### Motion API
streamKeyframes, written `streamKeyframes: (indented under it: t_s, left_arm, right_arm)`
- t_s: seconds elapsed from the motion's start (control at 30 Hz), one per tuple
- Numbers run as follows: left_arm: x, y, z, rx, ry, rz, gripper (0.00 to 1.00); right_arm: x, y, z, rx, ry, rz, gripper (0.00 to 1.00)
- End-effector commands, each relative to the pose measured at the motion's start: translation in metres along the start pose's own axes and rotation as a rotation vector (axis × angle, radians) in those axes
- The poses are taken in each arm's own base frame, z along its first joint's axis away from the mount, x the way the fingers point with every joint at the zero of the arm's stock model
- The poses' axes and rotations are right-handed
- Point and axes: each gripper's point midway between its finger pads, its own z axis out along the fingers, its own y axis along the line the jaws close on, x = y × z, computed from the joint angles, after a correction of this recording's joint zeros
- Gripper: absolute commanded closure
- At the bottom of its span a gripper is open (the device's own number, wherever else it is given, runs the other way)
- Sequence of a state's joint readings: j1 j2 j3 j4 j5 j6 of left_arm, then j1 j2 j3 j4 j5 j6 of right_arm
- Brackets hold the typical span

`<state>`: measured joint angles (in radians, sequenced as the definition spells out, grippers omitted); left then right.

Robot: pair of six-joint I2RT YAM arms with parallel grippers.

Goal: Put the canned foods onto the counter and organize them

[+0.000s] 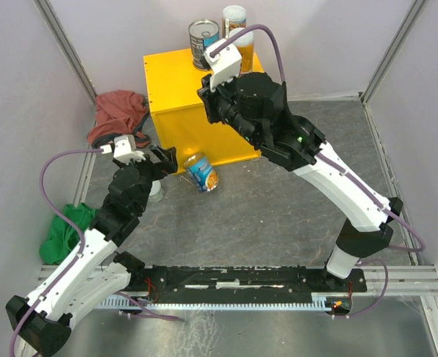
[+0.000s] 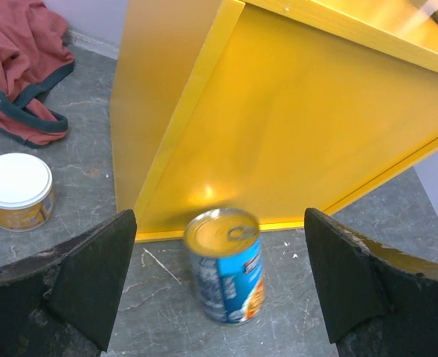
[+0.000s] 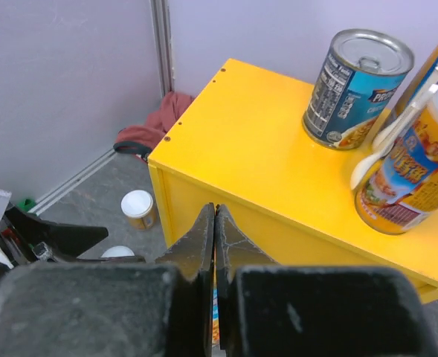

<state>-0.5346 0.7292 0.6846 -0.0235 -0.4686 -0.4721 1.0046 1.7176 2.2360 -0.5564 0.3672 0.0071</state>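
A blue-labelled tin (image 1: 201, 172) is tilted over the grey floor in front of the counter (image 1: 174, 82), a yellow box. My left gripper (image 1: 169, 161) is open just left of it. In the left wrist view the tin (image 2: 224, 266) is between and beyond the open fingers, untouched. My right gripper (image 3: 215, 217) is shut and empty, above the counter's front edge (image 3: 226, 186). On the counter stand another blue tin (image 3: 356, 89) and two orange-labelled cans (image 3: 408, 171) (image 3: 436, 59). Two short white-lidded cans (image 3: 138, 208) (image 3: 118, 253) sit on the floor at the left.
A red cloth (image 1: 118, 111) lies against the left wall beside the box, and a green cloth (image 1: 66, 227) lies by the left arm. One short can (image 2: 15, 190) stands left of my left gripper. Walls and metal posts close in the back and sides.
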Motion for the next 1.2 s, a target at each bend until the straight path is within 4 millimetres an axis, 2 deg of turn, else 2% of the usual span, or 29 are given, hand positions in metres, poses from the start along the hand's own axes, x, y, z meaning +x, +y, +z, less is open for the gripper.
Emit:
streamKeyframes:
  t_s: [0.0, 0.17, 0.27, 0.4, 0.5, 0.57, 0.63, 0.83, 1.03, 1.17]
  left_arm:
    - [-0.008, -0.008, 0.003, 0.018, -0.026, -0.052, 0.01]
    - [0.011, 0.003, 0.001, 0.01, -0.027, -0.091, 0.0]
    - [0.028, 0.005, 0.007, 0.003, 0.018, -0.071, 0.01]
    - [0.046, 0.006, 0.014, -0.023, 0.094, -0.051, 0.01]
    - [0.051, 0.009, 0.014, -0.047, 0.114, -0.072, 0.01]
    - [0.055, 0.012, 0.013, -0.074, 0.135, -0.096, 0.01]
    - [0.062, 0.018, 0.012, -0.115, 0.16, -0.135, 0.01]
    - [0.085, 0.035, 0.007, -0.234, 0.232, -0.259, 0.01]
    - [0.099, 0.067, -0.002, -0.401, 0.261, -0.426, 0.01]
    - [0.103, 0.08, -0.008, -0.449, 0.255, -0.527, 0.01]
  right_arm:
    - [0.002, -0.016, -0.014, 0.049, 0.013, 0.025, 0.99]
    - [0.055, -0.028, -0.042, 0.092, 0.089, 0.087, 0.98]
    - [0.097, -0.028, -0.051, 0.106, 0.165, 0.116, 0.91]
    - [0.159, -0.014, -0.055, 0.056, 0.273, 0.113, 0.65]
    - [0.191, -0.004, -0.052, 0.011, 0.321, 0.093, 0.41]
    - [0.205, 0.002, -0.047, -0.017, 0.349, 0.077, 0.3]
    - [0.216, 0.009, -0.039, -0.051, 0.384, 0.074, 0.24]
    - [0.245, 0.03, -0.007, -0.167, 0.477, 0.083, 0.2]
    - [0.261, 0.052, 0.021, -0.273, 0.521, 0.091, 0.16]
    - [0.274, 0.067, 0.034, -0.327, 0.559, 0.104, 0.15]
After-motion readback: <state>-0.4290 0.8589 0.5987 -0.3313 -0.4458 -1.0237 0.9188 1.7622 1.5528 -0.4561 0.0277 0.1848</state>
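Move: The can has already slipped from the right hand and hangs tilted just over the counter, in front of the yellow box. It is about 9 cm right of the left hand, 3 cm ahead and 22 cm below; from the right hand, 2 cm ahead, 3 cm left and 44 cm below. From the left hand, the box's middle is 16 cm ahead and 12 cm right, the white jar 2 cm back and 5 cm left, the brown tub 7 cm ahead and 10 cm left. After the loose can come both hands: the right, its empty fingers shut at first, plunges about 30 cm, swinging out to the right and then back left as it tips some 35 degrees further down and spreads its fingers. The left, still wide open, sinks about 13 cm, tilting downward and lastly rolling and easing left; neither hand visibly grips the can. ##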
